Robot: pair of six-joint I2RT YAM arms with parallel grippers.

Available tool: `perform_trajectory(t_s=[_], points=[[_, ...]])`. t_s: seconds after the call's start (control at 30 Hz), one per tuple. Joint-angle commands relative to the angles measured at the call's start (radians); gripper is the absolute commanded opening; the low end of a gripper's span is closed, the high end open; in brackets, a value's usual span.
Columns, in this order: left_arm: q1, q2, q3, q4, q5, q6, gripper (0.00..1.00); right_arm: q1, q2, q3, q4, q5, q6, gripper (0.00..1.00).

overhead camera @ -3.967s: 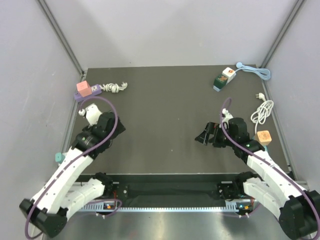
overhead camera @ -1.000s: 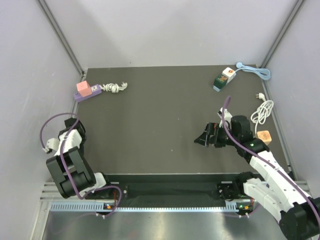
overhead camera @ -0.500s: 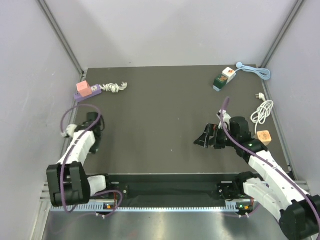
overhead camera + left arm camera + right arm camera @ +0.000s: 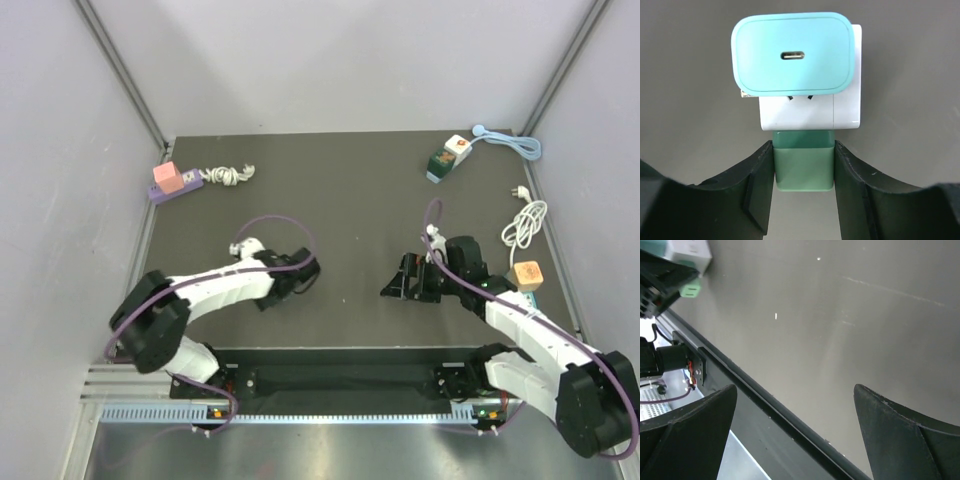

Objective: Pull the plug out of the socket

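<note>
A teal plug [image 4: 791, 52] with a small oval port sits pushed into a white socket block [image 4: 809, 112]. A green block [image 4: 803, 160] sticks out of the socket's near end, and my left gripper [image 4: 803, 150] is shut on it, one black finger on each side. From above, my left gripper [image 4: 303, 272] lies near the middle of the mat and hides the socket. The right wrist view catches the socket [image 4: 687, 252] and green block [image 4: 690, 290] at its top left. My right gripper [image 4: 398, 282] faces it from the right, open and empty [image 4: 795, 390].
A pink plug on a purple strip [image 4: 170, 180] with a white cord [image 4: 228, 175] lies back left. A green-white adapter [image 4: 445, 158] with a blue cable [image 4: 510, 142] lies back right. A white cable [image 4: 525, 222] and an orange cube [image 4: 527, 275] lie right. The table's front rail [image 4: 765, 405] is close.
My left arm has swung from the left edge in toward the middle of the mat, its jaws having closed on the green block. My right gripper has shifted slightly left.
</note>
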Motion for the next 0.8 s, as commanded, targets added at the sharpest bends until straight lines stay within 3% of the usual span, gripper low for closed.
perform_trajectory(t_s=[0.0, 0.1, 0.17, 0.2, 0.23, 0.33, 0.37, 0.6, 0.77], points=[[-0.132, 0.111, 0.119, -0.132, -0.113, -0.145, 0.0, 0.03, 0.015, 0.004, 0.089, 0.005, 0.017, 1.0], [-0.217, 0.212, 0.205, -0.245, -0.144, -0.225, 0.0, 0.047, 0.026, -0.012, 0.107, 0.017, 0.026, 1.0], [-0.244, 0.257, 0.254, -0.293, -0.154, -0.231, 0.13, 0.053, 0.03, -0.023, 0.13, 0.02, 0.037, 1.0], [-0.251, 0.261, 0.261, -0.299, -0.167, -0.227, 0.21, 0.061, 0.032, -0.032, 0.139, 0.023, 0.047, 1.0], [-0.258, 0.257, 0.268, -0.299, -0.171, -0.206, 0.37, 0.064, 0.039, -0.035, 0.154, 0.025, 0.051, 1.0], [-0.26, 0.209, 0.248, -0.226, -0.15, -0.094, 0.53, 0.079, 0.062, -0.04, 0.171, 0.035, 0.06, 1.0], [-0.26, 0.191, 0.239, -0.171, -0.142, -0.065, 0.75, 0.09, 0.072, -0.039, 0.174, 0.037, 0.06, 1.0], [-0.26, 0.021, 0.153, 0.076, -0.023, 0.256, 0.82, 0.127, 0.138, -0.014, 0.204, 0.069, 0.069, 1.0], [-0.257, -0.145, 0.116, 0.156, 0.013, 0.459, 0.79, 0.176, 0.197, 0.006, 0.24, 0.084, 0.086, 1.0]])
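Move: The green plug is pinched in the left fingers, down at table level, its spot of bare table some 6 cm to the right and 1 cm back. The white socket it sits in is about 4 cm ahead and 3 cm left of that hand, with the teal plug roughly 6 cm ahead and 5 cm left. From the open right hand, the green plug lies about 29 cm left, 3 cm ahead and 4 cm lower. Rightwards along the table, the left hand keeps its pinch on the green plug for about 6 cm, taking the socket with it, then opens and lets go. It rises some 5 cm and drifts right off the green plug, turning clockwise, nearly 30 degrees in all. The open right hand sinks about 4 cm and eases left towards the socket. ##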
